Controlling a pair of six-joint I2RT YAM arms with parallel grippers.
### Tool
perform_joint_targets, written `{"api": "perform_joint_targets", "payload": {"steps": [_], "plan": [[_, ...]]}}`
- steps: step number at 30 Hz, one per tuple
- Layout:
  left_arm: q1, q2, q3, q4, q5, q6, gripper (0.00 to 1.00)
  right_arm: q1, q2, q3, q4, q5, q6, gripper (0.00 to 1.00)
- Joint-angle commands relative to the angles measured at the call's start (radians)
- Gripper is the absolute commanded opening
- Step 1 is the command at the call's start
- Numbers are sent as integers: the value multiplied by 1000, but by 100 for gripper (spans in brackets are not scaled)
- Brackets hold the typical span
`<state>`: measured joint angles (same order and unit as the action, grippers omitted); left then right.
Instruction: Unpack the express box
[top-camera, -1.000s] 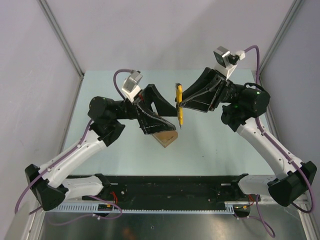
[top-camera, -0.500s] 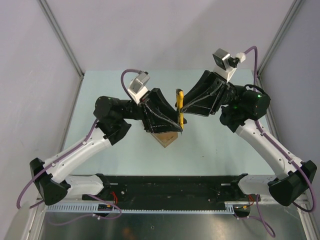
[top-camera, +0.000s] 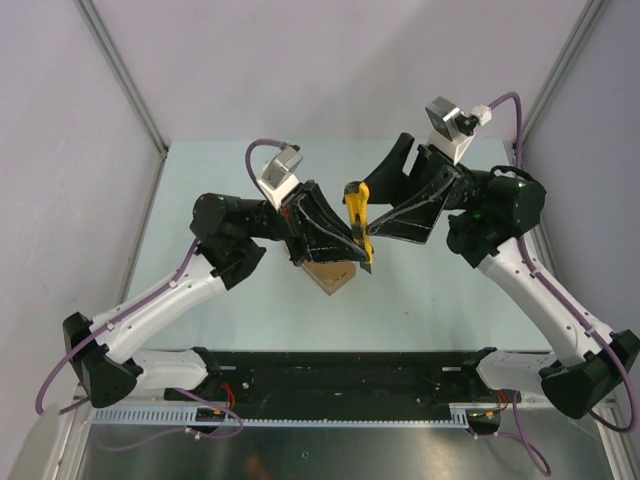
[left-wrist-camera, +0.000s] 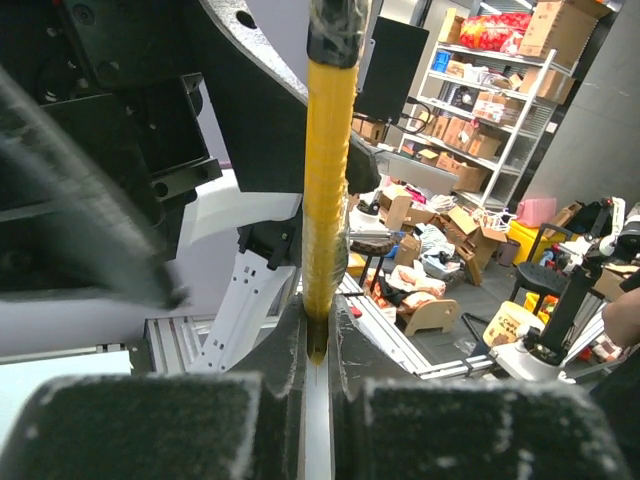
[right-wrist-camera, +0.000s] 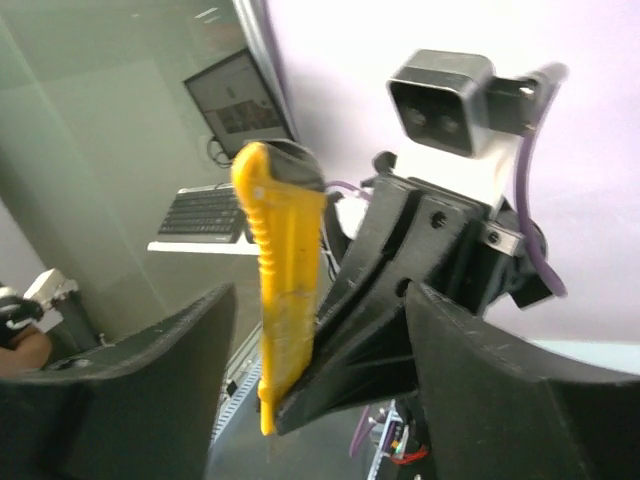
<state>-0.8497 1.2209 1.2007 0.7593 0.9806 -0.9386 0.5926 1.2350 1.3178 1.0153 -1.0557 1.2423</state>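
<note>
The yellow-and-black utility knife (top-camera: 357, 222) hangs above the middle of the table, tilted a little, blade end down. My left gripper (top-camera: 357, 248) is shut on its lower end; in the left wrist view the knife (left-wrist-camera: 328, 180) rises from between the closed jaws of that gripper (left-wrist-camera: 318, 340). My right gripper (top-camera: 377, 200) stands open around the knife's upper part without touching it, and the knife (right-wrist-camera: 285, 300) shows between the spread fingers of this gripper (right-wrist-camera: 320, 300). The express box (top-camera: 333, 278), brown cardboard, lies on the table under the left gripper, partly hidden.
The pale green table (top-camera: 200, 180) is walled in by grey panels with metal posts (top-camera: 125, 85). A black base rail (top-camera: 340, 370) runs along the near edge. Both arms meet over the table's middle.
My left gripper moved right to the knife and shut on its lower end. My right gripper, which held the knife, has opened and let go. The knife tilted slightly.
</note>
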Motion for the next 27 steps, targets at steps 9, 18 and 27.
{"api": "perform_joint_targets", "payload": {"steps": [9,18,27], "plan": [[81,-14,-50,-345,-61,194,0,-76,-233,87,-858,288,-561,93],[-11,-18,163,-929,-387,610,0,-10,-197,262,-1349,638,-905,95],[-11,-61,177,-1037,-413,739,0,-22,-140,362,-1497,421,-1053,91]]}}
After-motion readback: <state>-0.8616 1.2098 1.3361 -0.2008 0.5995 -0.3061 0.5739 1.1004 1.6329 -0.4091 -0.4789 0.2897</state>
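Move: The left hand, already pinching one end of the yellow knife, is bound for the cardboard box, which lies some 26 cm ahead of it, 6 cm to its left and about 46 cm below. From the emptied right hand the knife's middle is only 2 cm or so to the left, about 1 cm back and 1 cm below; the box lies roughly 23 cm ahead, 8 cm to the left and 51 cm below. Down some 10 cm and forward nearly as much, the left hand carries the knife towards the box, keeping its pinch while the raised fingers tip down and swing forward, each by 25–30 degrees. The already parted right fingers open wider; that hand draws off rightward, then goes mostly forward and finally down, swinging clockwise so its fingers turn from left towards forward. ##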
